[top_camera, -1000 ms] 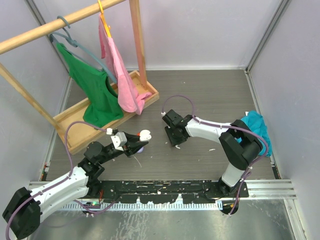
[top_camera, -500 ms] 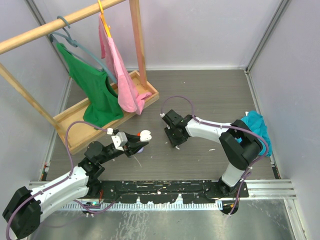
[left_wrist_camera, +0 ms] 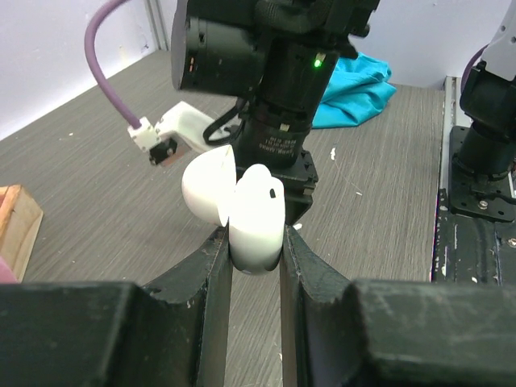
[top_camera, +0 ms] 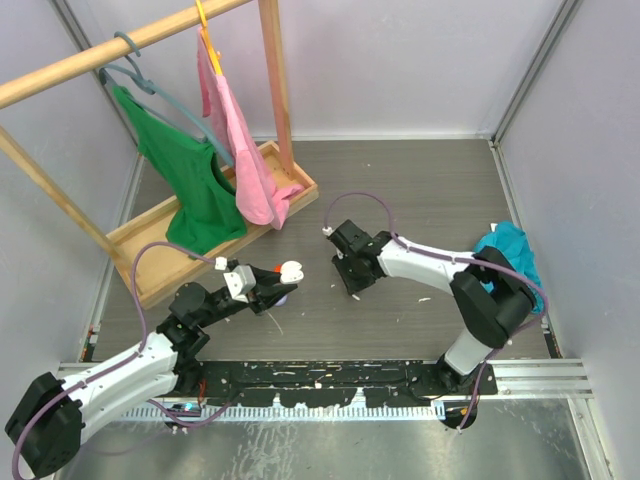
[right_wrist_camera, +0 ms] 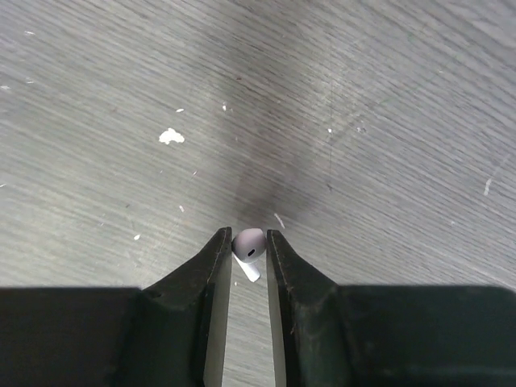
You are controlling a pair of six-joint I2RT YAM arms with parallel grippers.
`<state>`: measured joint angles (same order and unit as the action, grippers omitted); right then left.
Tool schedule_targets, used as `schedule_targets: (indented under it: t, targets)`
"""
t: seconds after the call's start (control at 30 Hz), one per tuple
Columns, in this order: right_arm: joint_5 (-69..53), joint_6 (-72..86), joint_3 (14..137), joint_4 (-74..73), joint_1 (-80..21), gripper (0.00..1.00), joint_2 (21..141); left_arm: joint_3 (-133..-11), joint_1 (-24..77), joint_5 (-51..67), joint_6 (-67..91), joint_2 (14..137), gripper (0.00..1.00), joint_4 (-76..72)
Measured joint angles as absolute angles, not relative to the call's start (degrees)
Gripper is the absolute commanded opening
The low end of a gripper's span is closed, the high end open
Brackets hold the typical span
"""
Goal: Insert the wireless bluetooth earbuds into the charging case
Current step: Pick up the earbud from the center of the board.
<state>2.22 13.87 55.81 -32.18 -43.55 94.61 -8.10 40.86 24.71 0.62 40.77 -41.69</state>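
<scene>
My left gripper (top_camera: pixel 284 279) is shut on a white charging case (top_camera: pixel 291 270) and holds it above the table with its lid open. In the left wrist view the case body (left_wrist_camera: pixel 256 219) sits pinched between the fingers, and the lid (left_wrist_camera: pixel 207 187) is tipped back to the left. My right gripper (top_camera: pixel 352 284) points down at the table, just right of the case. In the right wrist view a white earbud (right_wrist_camera: pixel 249 244) with a short stem sits between its fingertips (right_wrist_camera: pixel 218 251), which touch it on both sides. The other earbuds are out of view.
A wooden rack (top_camera: pixel 273 42) with a green shirt (top_camera: pixel 195 190) and a pink garment (top_camera: pixel 245 150) stands at the back left. A teal cloth (top_camera: pixel 512 255) lies at the right wall. Something small and lilac (top_camera: pixel 282 297) lies under my left gripper.
My right gripper has shifted slightly to the right and toward the near edge. My left gripper holds the case in the same place.
</scene>
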Motion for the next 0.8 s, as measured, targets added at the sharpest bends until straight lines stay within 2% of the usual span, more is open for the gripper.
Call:
schedule_targets:
  t: [0.37, 0.8]
  targets:
    - [3.7, 14.7, 54.8, -26.4, -45.6, 0.20, 77.8, -8.1, 40.9, 26.0, -1.1, 41.5, 0.00, -41.7]
    - [4.5, 14.2, 45.3, -8.1, -51.3, 0.17, 54.7, -10.9, 40.9, 30.2, -4.1, 46.8, 0.00, -44.1]
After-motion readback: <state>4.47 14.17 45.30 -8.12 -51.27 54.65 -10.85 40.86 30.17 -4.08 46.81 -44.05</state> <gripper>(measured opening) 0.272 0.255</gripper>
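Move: Some 14 cm to the right hand's left, 4 cm nearer the base and 18 cm higher is the open white charging case; the earbud is already pinched in that hand's tips, just over the board. On the board, the purple lid lies about 17 cm left of the hand and 1 cm back, the red lid 17 cm left and 6 cm ahead, both about 1 cm lower. The left hand holds the case at its fingertips, about 1 cm to the right of its hand point. Lifting the pinched earbud up and away from the board, the right hand climbs about 21 cm and works some 5 cm left towards the charging case, tipping its fingers from pointing down to slanting forward and left, roughly 50 degrees in all. Its grip stays shut. The left hand keeps hold of the case and eases it about 1.5 cm to the right. ##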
